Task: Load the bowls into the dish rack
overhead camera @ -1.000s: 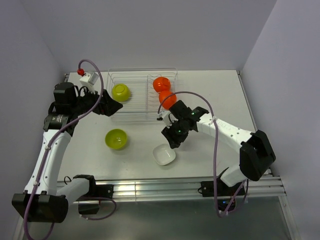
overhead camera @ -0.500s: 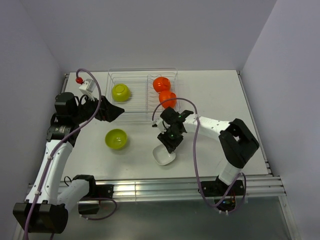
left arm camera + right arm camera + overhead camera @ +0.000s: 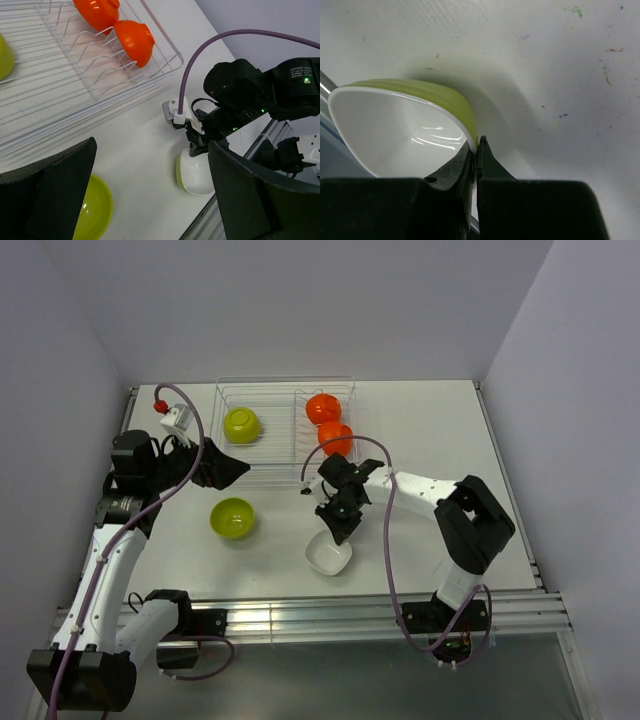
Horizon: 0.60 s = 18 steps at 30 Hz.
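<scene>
A bowl (image 3: 328, 557), white inside and lime-green outside, sits near the table's front edge. My right gripper (image 3: 338, 530) is shut on its rim (image 3: 476, 142), one finger inside and one outside the bowl's wall (image 3: 395, 125). A lime-green bowl (image 3: 232, 517) lies upright on the table to the left. In the dish rack (image 3: 285, 379) stand another lime-green bowl (image 3: 241, 425) and two orange bowls (image 3: 323, 407) (image 3: 336, 436). My left gripper (image 3: 235, 465) hovers open and empty by the rack's front left corner; its wrist view shows the white bowl (image 3: 197, 172) far beyond its fingers.
A small white block with a red cap (image 3: 172, 415) sits on the left arm's wrist. The right arm's purple cable (image 3: 385, 540) loops over the table's right half. The metal rail (image 3: 330, 615) runs along the table's front edge just beyond the white bowl.
My right gripper came down towards the white bowl and shut on its rim. The left arm drifted slightly, its gripper still open.
</scene>
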Each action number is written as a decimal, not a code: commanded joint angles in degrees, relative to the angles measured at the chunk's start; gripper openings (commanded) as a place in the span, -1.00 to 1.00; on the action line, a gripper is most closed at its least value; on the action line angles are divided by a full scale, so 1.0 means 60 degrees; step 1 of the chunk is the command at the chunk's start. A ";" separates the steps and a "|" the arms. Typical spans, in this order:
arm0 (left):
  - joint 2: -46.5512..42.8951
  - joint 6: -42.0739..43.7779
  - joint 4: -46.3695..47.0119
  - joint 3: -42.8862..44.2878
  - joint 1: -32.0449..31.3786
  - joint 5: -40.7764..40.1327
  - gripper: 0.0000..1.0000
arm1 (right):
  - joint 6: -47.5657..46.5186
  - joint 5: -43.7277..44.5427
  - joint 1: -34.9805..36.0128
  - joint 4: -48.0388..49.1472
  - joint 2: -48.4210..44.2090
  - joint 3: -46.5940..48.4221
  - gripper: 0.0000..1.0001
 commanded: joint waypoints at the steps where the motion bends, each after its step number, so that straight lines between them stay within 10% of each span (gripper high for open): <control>1: -0.0179 -0.0033 0.0387 0.0003 0.0046 0.0376 0.99 | -0.0054 -0.0973 0.0080 0.0115 -0.0864 0.0442 -1.00; 18: 0.0260 -0.1540 0.1088 0.1248 0.0032 0.1870 0.99 | 0.0869 -0.3638 -0.1164 0.0687 -0.2259 0.3003 -1.00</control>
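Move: Some 20 cm to the left of the right hand, 8 cm ahead and 24 cm above it, the left hand's open fingers wait; the right hand already pinches the white-lined bowl's rim. From the right hand the dish rack's middle lies about 27 cm ahead and 14 cm left, and the green bowl on the table 26 cm left and 5 cm ahead. From the left hand the white-lined bowl is roughly 12 cm back, 18 cm right and 26 cm below. Lifting the white-lined bowl off the table by its rim, the right hand rises about 15 cm, drifting left and, after the start, a little forward, towards the left hand. Its shut fingers keep their pinch while the wrist swings them some 30 degrees from pointing down towards the left. The left hand stays wide open and rises about 4 cm, turning slightly clockwise. ##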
